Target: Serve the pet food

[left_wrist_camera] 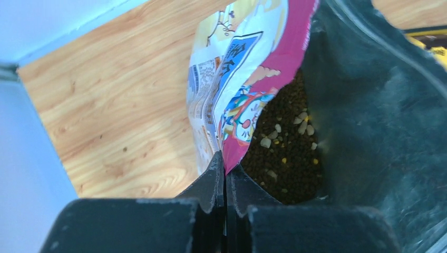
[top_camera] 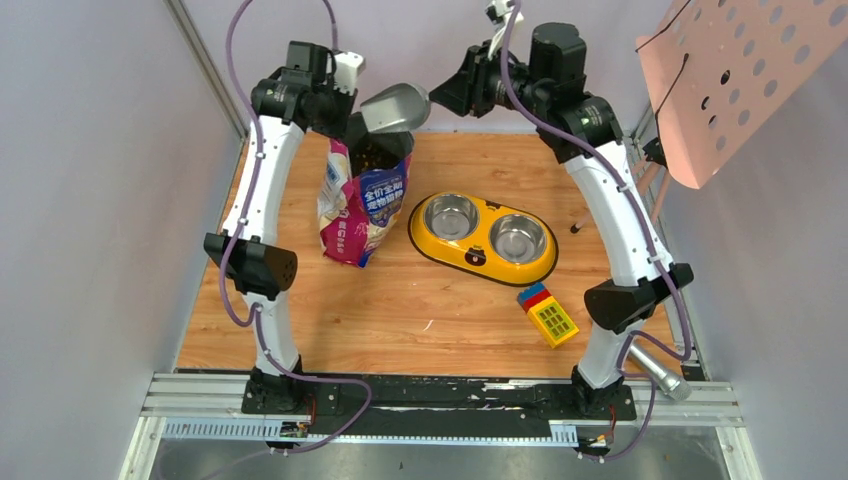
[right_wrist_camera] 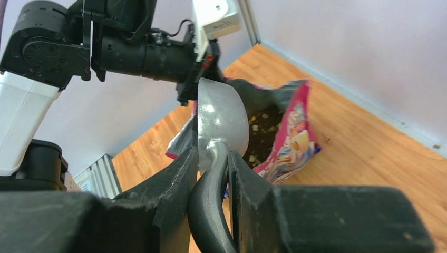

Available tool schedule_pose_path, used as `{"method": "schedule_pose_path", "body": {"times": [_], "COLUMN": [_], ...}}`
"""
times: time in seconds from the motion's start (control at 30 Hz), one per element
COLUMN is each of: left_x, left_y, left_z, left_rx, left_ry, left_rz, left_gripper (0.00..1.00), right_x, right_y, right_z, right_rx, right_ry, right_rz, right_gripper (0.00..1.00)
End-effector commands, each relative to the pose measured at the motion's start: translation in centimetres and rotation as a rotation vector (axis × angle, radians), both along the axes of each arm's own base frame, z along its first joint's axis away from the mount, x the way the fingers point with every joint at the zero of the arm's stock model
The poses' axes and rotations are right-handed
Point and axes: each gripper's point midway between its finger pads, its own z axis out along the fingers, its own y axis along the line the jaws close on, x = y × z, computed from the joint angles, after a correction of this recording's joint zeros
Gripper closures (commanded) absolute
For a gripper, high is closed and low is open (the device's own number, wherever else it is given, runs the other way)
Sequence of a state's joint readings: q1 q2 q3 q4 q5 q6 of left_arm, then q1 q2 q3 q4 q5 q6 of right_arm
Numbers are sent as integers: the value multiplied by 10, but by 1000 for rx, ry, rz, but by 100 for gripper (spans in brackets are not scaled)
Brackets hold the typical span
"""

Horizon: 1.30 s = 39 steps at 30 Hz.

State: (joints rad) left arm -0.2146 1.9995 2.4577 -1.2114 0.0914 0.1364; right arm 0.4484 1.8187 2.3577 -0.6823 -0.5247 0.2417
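Observation:
The blue-and-magenta cat food bag (top_camera: 362, 205) stands open at the back left of the table. Dark brown kibble (left_wrist_camera: 284, 153) with a few pale bits fills it; it also shows in the right wrist view (right_wrist_camera: 263, 134). My left gripper (left_wrist_camera: 225, 171) is shut on the bag's magenta rim (left_wrist_camera: 248, 142) and holds the mouth open. My right gripper (right_wrist_camera: 212, 158) is shut on the handle of the grey metal scoop (right_wrist_camera: 221, 124). The scoop (top_camera: 393, 107) hovers just above the bag's mouth, at its back edge. I cannot see into its bowl.
A yellow double-bowl feeder (top_camera: 483, 238) with two bare steel bowls lies right of the bag. A yellow, red and blue toy block (top_camera: 547, 315) lies in front of it. A perforated pink panel (top_camera: 740, 75) hangs at the top right. A silver cylinder (top_camera: 660, 372) lies by the right base.

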Motion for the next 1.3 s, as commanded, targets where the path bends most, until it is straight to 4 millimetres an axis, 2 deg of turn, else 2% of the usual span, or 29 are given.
{"method": "schedule_pose_path", "body": {"times": [0.0, 0.13, 0.33, 0.5, 0.67, 0.8, 0.97, 1.17, 1.27], "left_x": [-12, -34, -45, -54, -67, -66, -65, -69, -72], "left_y": [-62, -84, -95, -104, -119, -118, -116, -121, -125], "left_z": [116, 110, 105, 109, 103, 99, 95, 87, 83], "left_rx": [-101, -148, -184, -233, -244, -232, -262, -335, -374], "left_ry": [-403, -359, -326, -316, -295, -287, -257, -192, -155], "left_rz": [-211, -256, -269, -283, -310, -242, -177, -123, -106], "left_gripper": [100, 100, 100, 100, 100, 100, 100, 100, 100], "right_x": [-3, -2, -11, 1, 7, 6, 17, 33, 35], "right_y": [16, 9, -1, -7, 11, 24, 28, 29, 33], "right_z": [-18, -50, -82, -99, -118, -139, -162, -193, -210], "right_rx": [-23, -80, -150, -193, -261, -313, -331, -361, -380], "right_ry": [32, 129, 202, 245, 243, 257, 302, 346, 373], "right_rz": [-16, -66, -85, -178, -233, -258, -318, -377, -375], "right_gripper": [100, 100, 100, 100, 100, 100, 100, 100, 100]}}
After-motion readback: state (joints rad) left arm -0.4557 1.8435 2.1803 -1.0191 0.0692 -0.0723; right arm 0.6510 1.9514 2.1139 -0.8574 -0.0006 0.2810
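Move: Up over the pet food bag, the right hand holds the scoop; the bag's mouth is some 12 cm to its left, 5 cm farther out and 20 cm below. The yellow bowl stand's middle lies level with that hand, about 11 cm to its right and 45 cm down. The left hand already pinches the bag's left rim, the mouth's middle being about 9 cm to its right, 3 cm back and 4 cm lower; from it the stand is some 31 cm right, 7 cm back and 29 cm down. Sinking about 21 cm, the right hand tips its fingers downward some 30 degrees and lowers the still-gripped scoop blade first into the bag's open mouth, easing a little left on the way. Meanwhile the left hand keeps its pinch on the rim and draws it about 11 cm to the right and 5 cm back, bringing the mouth under the scoop. ##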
